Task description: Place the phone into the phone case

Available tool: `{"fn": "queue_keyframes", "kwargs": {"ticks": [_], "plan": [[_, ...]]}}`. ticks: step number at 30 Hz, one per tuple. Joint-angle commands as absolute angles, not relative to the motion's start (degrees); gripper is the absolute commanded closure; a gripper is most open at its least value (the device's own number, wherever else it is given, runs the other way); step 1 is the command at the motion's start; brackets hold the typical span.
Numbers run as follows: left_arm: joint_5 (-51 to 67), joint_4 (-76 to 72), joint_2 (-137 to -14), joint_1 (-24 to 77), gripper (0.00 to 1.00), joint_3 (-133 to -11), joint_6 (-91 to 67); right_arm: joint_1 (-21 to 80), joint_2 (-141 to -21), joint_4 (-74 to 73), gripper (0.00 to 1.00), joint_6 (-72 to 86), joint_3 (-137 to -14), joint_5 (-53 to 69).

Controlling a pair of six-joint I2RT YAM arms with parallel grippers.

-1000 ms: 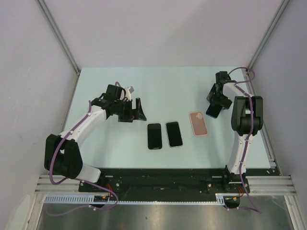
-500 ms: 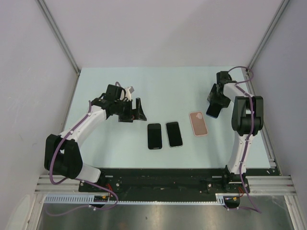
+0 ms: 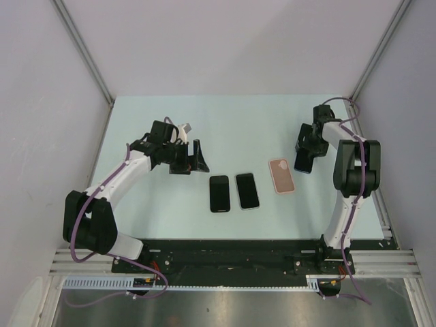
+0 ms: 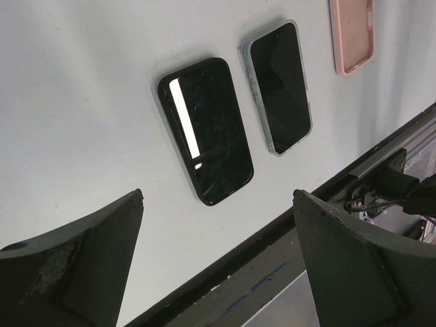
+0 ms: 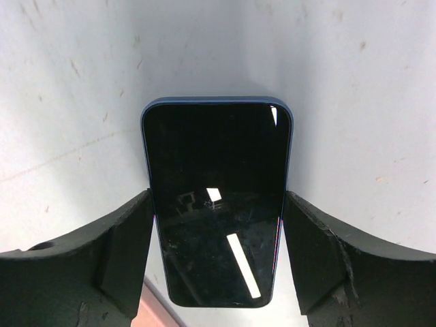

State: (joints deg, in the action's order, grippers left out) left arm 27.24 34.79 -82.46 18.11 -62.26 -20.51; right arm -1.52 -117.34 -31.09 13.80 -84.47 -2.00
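Note:
My right gripper (image 3: 304, 159) is shut on a blue-edged phone (image 5: 214, 204), screen up, with a finger on each long side. It holds the phone just right of the empty pink phone case (image 3: 281, 176), whose corner shows under the phone's near end in the right wrist view (image 5: 146, 310). My left gripper (image 3: 197, 158) is open and empty, up and left of a bare black phone (image 3: 219, 193). In the left wrist view that gripper (image 4: 218, 197) shows below the black phone (image 4: 206, 129).
A phone in a clear case (image 3: 247, 191) lies right of the black phone, and shows in the left wrist view (image 4: 278, 85). The pink case shows there too (image 4: 352, 34). The black base rail (image 3: 231, 255) runs along the table's near edge.
My right wrist has swung a little outward and the held phone has shifted slightly toward me beside the pink case. The left arm has not moved.

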Motion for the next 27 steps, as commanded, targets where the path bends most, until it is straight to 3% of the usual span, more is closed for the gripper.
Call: {"fn": "queue_keyframes", "kwargs": {"ticks": [1,16,27], "plan": [[28.5,33.6,-81.2,17.8,0.06,-61.8,-20.2,-2.4,-112.3,-33.3,0.36,11.2,-82.6,5.3],[28.2,33.4,-79.9,17.8,0.06,-61.6,-20.3,-0.5,-103.4,-34.2,0.41,7.8,-78.1,16.0],[28.2,33.1,-79.2,17.8,0.06,-61.5,-20.5,9.8,-101.2,-31.2,0.41,6.7,-73.4,9.3]]}}
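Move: The pink phone case that the right hand's blue-edged phone is headed for lies about 9 cm back and 11 cm left of that hand, at roughly table height, 1 cm lower. Left of the case come the clear-cased phone, some 15 cm back and 23 cm left of the hand, and the black phone, 16 cm back and 33 cm left. From the idle left hand, the pink case is about 7 cm ahead, 30 cm right and 12 cm below. The blue-edged phone, still pinched by its long sides in the right hand, is carried left about 10 cm and back some 6 cm towards the pink case. It goes mainly back at first, then rises 4 to 5 cm and sweeps left with quickening speed, turning about 20 degrees counter-clockwise on the way; the grip stays unchanged. ##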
